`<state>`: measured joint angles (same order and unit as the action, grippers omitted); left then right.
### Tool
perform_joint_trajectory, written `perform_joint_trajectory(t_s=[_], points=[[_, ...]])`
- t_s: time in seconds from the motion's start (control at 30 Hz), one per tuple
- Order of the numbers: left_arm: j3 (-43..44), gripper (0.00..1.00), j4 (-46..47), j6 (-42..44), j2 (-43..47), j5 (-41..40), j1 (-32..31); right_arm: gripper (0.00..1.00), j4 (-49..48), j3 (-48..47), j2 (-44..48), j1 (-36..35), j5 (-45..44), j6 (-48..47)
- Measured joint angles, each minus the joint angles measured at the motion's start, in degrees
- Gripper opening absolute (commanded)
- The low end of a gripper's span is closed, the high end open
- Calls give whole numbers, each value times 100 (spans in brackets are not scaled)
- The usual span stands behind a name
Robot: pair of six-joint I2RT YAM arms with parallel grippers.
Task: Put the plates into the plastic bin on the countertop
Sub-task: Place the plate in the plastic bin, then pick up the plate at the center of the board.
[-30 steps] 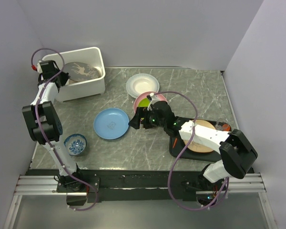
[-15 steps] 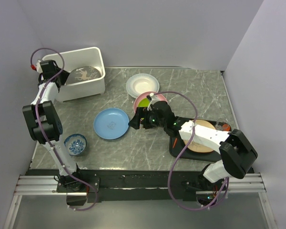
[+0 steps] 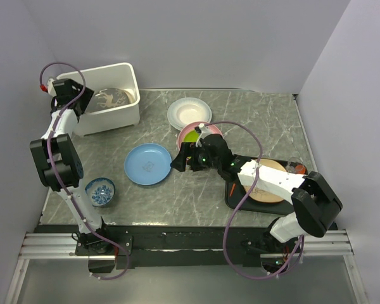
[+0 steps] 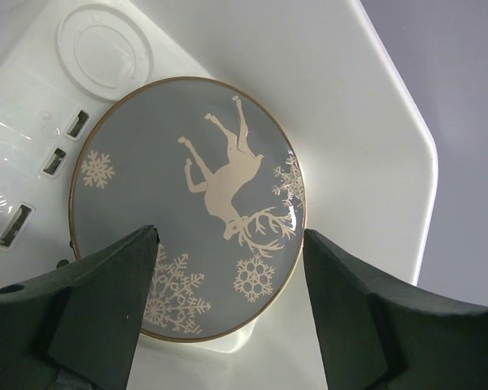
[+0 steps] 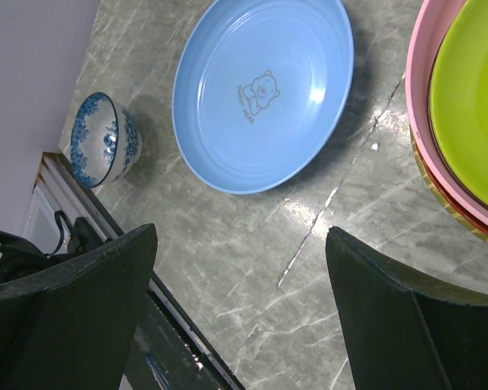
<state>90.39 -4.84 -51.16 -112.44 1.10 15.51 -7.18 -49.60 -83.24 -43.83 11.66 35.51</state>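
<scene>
The white plastic bin (image 3: 116,118) stands at the far left of the countertop (image 3: 196,190). A grey plate with a reindeer and snowflakes (image 3: 111,98) lies inside it, also in the left wrist view (image 4: 187,203). My left gripper (image 3: 82,104) is open and empty above the bin's left side (image 4: 232,244). My right gripper (image 3: 180,159) is open and empty over the countertop (image 5: 240,236), just right of a light blue plate (image 3: 148,164) (image 5: 264,89). A green plate (image 3: 191,132) sits on a pink plate (image 5: 419,122) behind my right gripper. A white plate (image 3: 189,113) lies farther back.
A small blue-and-white bowl (image 3: 100,191) (image 5: 106,138) stands near the front left. A flat black tray (image 3: 235,195) at the right holds a tan woven plate (image 3: 269,183) under my right arm. The bin's tall white wall (image 4: 366,122) surrounds the grey plate.
The grey reindeer plate has dropped from leaning high in the bin to lying lower inside it. My left gripper has drawn back slightly to the left. The right arm has not moved.
</scene>
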Motion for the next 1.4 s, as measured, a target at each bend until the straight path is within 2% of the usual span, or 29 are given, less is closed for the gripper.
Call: perform_joint_trajectory(t_s=[0.23,0.5,0.67,0.87,1.1,1.4], points=[[-177,87,160,63,367,7,-48,91,0,0,0,0,2,2],[-442,94,214,210,1547,61,-466,91,-9,22,0,0,7,109],[-988,99,382,310,2400,236,-774,91,-52,101,7,0,-7,214],[-1298,99,393,560,2728,544,-1270,91,-39,321,195,0,-101,295],[-2173,99,356,852,3034,883,-2105,91,-90,944,817,-17,-280,546],[-3143,99,212,1027,3497,1069,-2256,91,-107,1150,844,-221,-428,772]])
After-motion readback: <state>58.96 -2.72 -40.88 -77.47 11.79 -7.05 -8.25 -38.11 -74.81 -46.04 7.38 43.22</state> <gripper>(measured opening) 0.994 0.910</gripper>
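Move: The blue plate lies roughly 23 cm back and 23 cm to the right of the left hand, about 15 cm below it. The just-released reindeer plate lies in the bin about 7 cm ahead, 6 cm right and 10 cm down from that hand; the blue bowl is some 20 cm left of the blue plate and 12 cm nearer, the green plate 22 cm right of it and 9 cm farther out. From the right hand, the blue plate is 14 cm left, 6 cm ahead and 12 cm below. Already clear of the reindeer plate, the left hand heads out of the bin for the blue plate: first up some 16 cm while drawing back, then swinging right about 23 cm and back 15 cm in all, sinking as it comes over the counter. It turns some 35 degrees clockwise and opens fully. Late on, the open right hand eases back, right and slightly down, away from the blue plate. ##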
